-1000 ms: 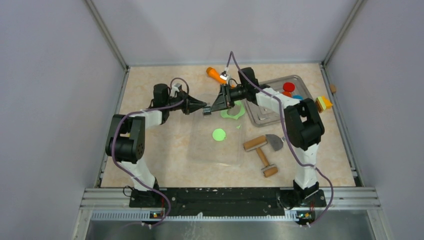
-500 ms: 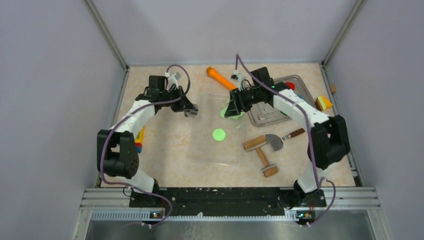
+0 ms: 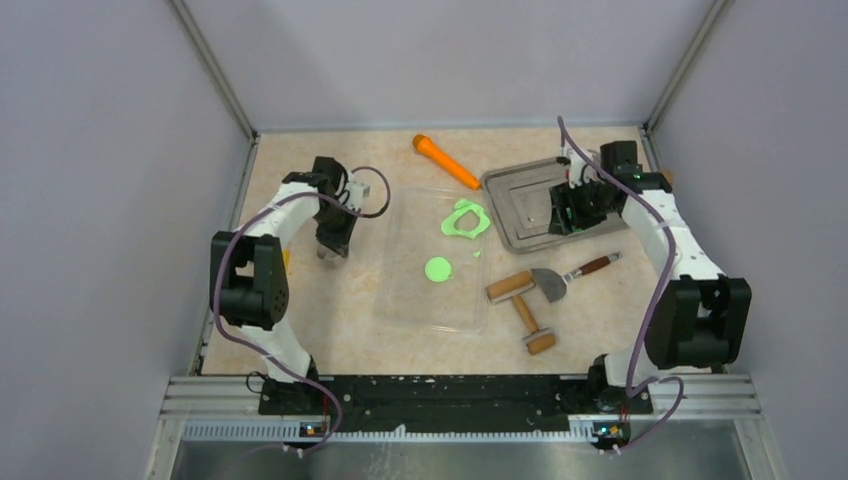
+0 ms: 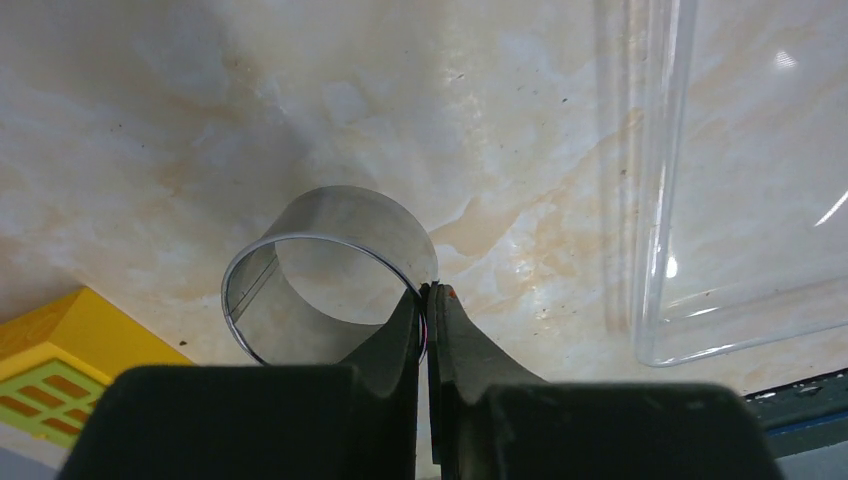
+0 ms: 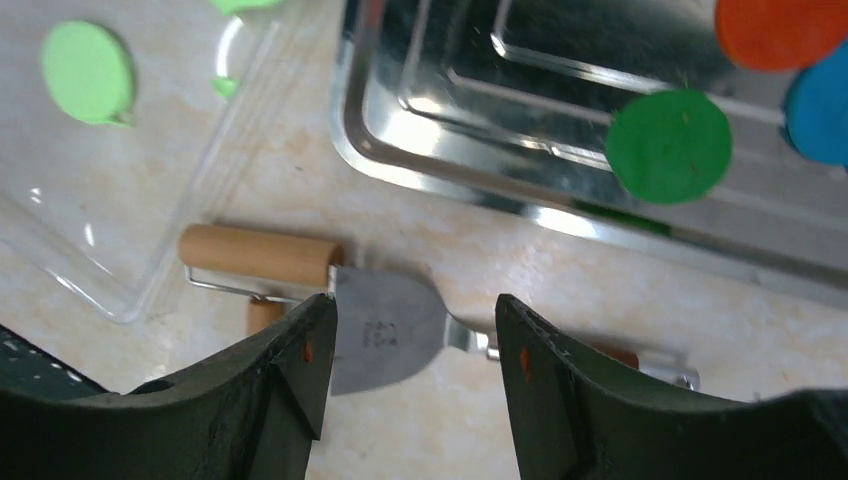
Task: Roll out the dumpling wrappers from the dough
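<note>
One dumpling wrapper (image 3: 437,268), a light green disc, lies on the clear mat (image 3: 430,305); the right wrist view shows the wrapper (image 5: 88,72) at top left. The dough (image 3: 465,220) is a thin light green sheet with a round hole at the mat's far edge. My left gripper (image 3: 333,248) hangs left of the mat, shut on the wall of a metal ring cutter (image 4: 330,262), with the left gripper (image 4: 428,298) pinching its rim. My right gripper (image 3: 568,216) is over the metal tray's near edge; the right gripper (image 5: 415,325) stands open and empty above a scraper blade (image 5: 385,330).
The metal tray (image 5: 450,80) holds a dark green disc (image 5: 668,145), a red disc (image 5: 780,30) and a blue disc (image 5: 820,100). A wooden roller (image 3: 520,300) and the scraper (image 3: 550,283) lie right of the mat. An orange tool (image 3: 445,160) lies at the back. A yellow block (image 4: 60,350) sits near the cutter.
My left arm drew back to the left off the mat, carrying the ring cutter. My right gripper left the dough, swung right over the tray and opened.
</note>
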Robot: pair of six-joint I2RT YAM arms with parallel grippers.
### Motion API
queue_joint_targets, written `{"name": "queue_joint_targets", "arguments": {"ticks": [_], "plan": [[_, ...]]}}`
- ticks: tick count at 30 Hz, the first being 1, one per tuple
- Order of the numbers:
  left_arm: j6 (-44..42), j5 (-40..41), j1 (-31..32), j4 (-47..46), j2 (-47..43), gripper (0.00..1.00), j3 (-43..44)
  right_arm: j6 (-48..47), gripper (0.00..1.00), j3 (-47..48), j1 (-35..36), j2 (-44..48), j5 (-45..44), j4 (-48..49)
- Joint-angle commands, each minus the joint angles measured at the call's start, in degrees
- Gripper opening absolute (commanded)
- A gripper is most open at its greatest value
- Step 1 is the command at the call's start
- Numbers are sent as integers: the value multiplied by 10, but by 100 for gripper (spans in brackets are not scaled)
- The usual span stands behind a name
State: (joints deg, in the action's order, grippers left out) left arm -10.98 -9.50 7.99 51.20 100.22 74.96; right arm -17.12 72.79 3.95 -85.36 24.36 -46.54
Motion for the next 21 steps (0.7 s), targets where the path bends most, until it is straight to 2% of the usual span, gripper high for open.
{"name": "queue_joint_targets", "arguments": {"ticks": [1,3,6,11,17,21], "plan": [[-28,43,7,14,15,10,4,-36,61,-42,-62,41,-64,-24],[-26,40,8,16,27,16,11,-3,61,-57,-103,36,-76,-18],[-27,35,13,22,30,30,23,55,62,-75,-163,31,-93,7],[-40,28,17,49,12,42,51,97,64,-84,-232,14,-105,10],[-59,39,34,55,-31,43,92,154,64,-106,-265,1,-92,14],[-93,-33,86,-12,-86,48,93,167,64,-106,-266,10,-86,19]]}}
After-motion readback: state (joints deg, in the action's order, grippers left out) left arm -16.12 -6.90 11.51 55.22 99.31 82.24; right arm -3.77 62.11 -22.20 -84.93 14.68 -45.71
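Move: The left hand still grips the right rim of the metal cutter ring, whose middle is about 3 cm to its left and 2 below; the yellow block lies some 14 cm left and 2 back, the green wrapper about 21 right and 1 back. For the right hand the spatula handle lies roughly 11 cm right, 2 ahead and 14 below; its blade is 3 back and 1 left, the green disc 12 ahead and 5 right. Sinking about 2 cm, the left hand sets the cutter ring on the table and opens its fingers to nearly half, then backs off upward by some 5 cm, drifting forward and right. Meanwhile the right hand, open and empty, sweeps about 16 cm right over the spatula, dropping 6 and easing back 4 while turning some 40 degrees clockwise, and ends low by the handle's butt without touching it. ##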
